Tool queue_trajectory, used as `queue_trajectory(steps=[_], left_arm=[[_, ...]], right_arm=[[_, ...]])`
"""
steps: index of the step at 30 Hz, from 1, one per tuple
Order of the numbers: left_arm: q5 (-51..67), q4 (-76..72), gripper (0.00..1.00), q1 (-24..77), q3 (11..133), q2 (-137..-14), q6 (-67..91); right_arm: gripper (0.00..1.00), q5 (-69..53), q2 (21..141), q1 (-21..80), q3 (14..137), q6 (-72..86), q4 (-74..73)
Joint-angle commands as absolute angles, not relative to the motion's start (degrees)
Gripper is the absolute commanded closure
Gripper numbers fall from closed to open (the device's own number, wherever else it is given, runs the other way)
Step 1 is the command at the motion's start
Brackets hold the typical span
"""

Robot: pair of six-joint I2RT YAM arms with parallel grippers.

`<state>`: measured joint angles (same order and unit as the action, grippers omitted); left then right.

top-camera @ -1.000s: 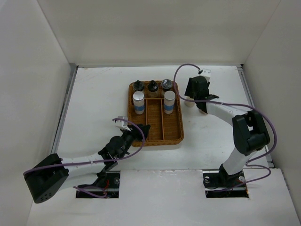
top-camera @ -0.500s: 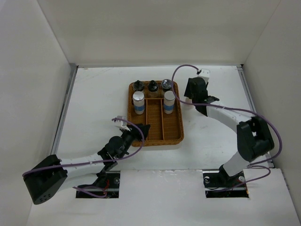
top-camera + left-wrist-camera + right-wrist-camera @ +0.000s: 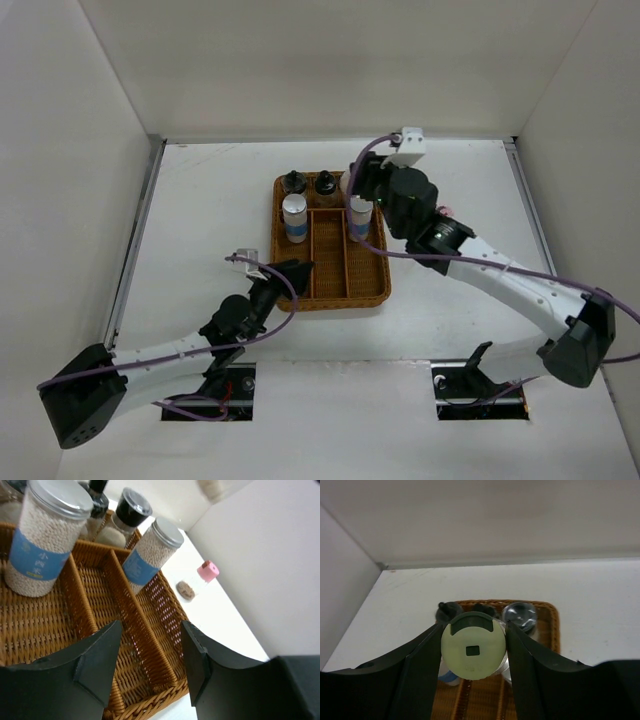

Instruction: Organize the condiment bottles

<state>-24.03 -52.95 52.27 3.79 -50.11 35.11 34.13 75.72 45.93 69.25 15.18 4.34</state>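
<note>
My right gripper (image 3: 366, 190) is shut on a bottle with a pale yellow cap (image 3: 474, 650) and holds it above the back right of the brown wicker tray (image 3: 383, 272). In the tray's back row stand two black-capped bottles (image 3: 293, 182) (image 3: 326, 183) and a silver-capped jar (image 3: 519, 615). Two white jars with blue bands (image 3: 294, 216) (image 3: 360, 218) stand in front of them. A small pink-capped bottle (image 3: 206, 573) lies on the table right of the tray. My left gripper (image 3: 296, 272) is open and empty over the tray's front left corner (image 3: 150, 700).
White walls close in the table on the left, the back and the right. The tray's three long front compartments (image 3: 328, 255) hold only the two blue-banded jars at their back ends.
My right arm has swung left from the table beside the tray to above the tray's back right, carrying the yellow-capped bottle. My left arm has risen slightly.
</note>
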Motion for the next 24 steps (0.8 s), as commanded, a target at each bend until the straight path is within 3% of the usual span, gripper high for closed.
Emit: queue_trajectory(steps=[1, 9, 24], left_arm=[[-26.9, -55.3, 0.52, 51.6, 2.0, -46.3, 34.7], [-32.1, -46.5, 0.52, 48.7, 0.7, -36.8, 35.5], [-31.1, -46.5, 0.51, 48.1, 1.1, -38.5, 36.1]], right_arm=[[0.56, 32.4, 82.0, 49.2, 74.2, 14.0, 6.1], [0.56, 31.4, 95.0, 51.8, 78.9, 14.9, 5.7], [0.55, 31.8, 104.5, 50.2, 74.1, 19.2, 10.0]])
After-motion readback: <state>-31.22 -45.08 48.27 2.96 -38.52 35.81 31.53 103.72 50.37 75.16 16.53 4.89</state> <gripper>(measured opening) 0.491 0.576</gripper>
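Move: About 10 cm left of the right hand, some 4 cm ahead and 29 cm below, is the middle slot of the tray, where the yellow-lidded bottle it holds is headed. The left white jar stands about 17 cm left, 5 cm ahead; the right white jar straight to the front, 5 cm ahead. The middle black-topped bottle is 10 cm left, 14 cm ahead; all three are roughly 25 cm down. From the left hand, the slot lies 16 cm ahead, 4 cm right, 12 cm below. Swinging left about 10 cm first and then dropping steeply, some 17 cm in all and easing off near the end, the right hand carries the bottle by its lid down between the two white jars, creeping slightly forward; the wrist tips down and rolls its left side lower, about 15 degrees each, grip kept. The left hand backs off about 5 cm to its left, rising and partly sinking again, turning counter-clockwise. ##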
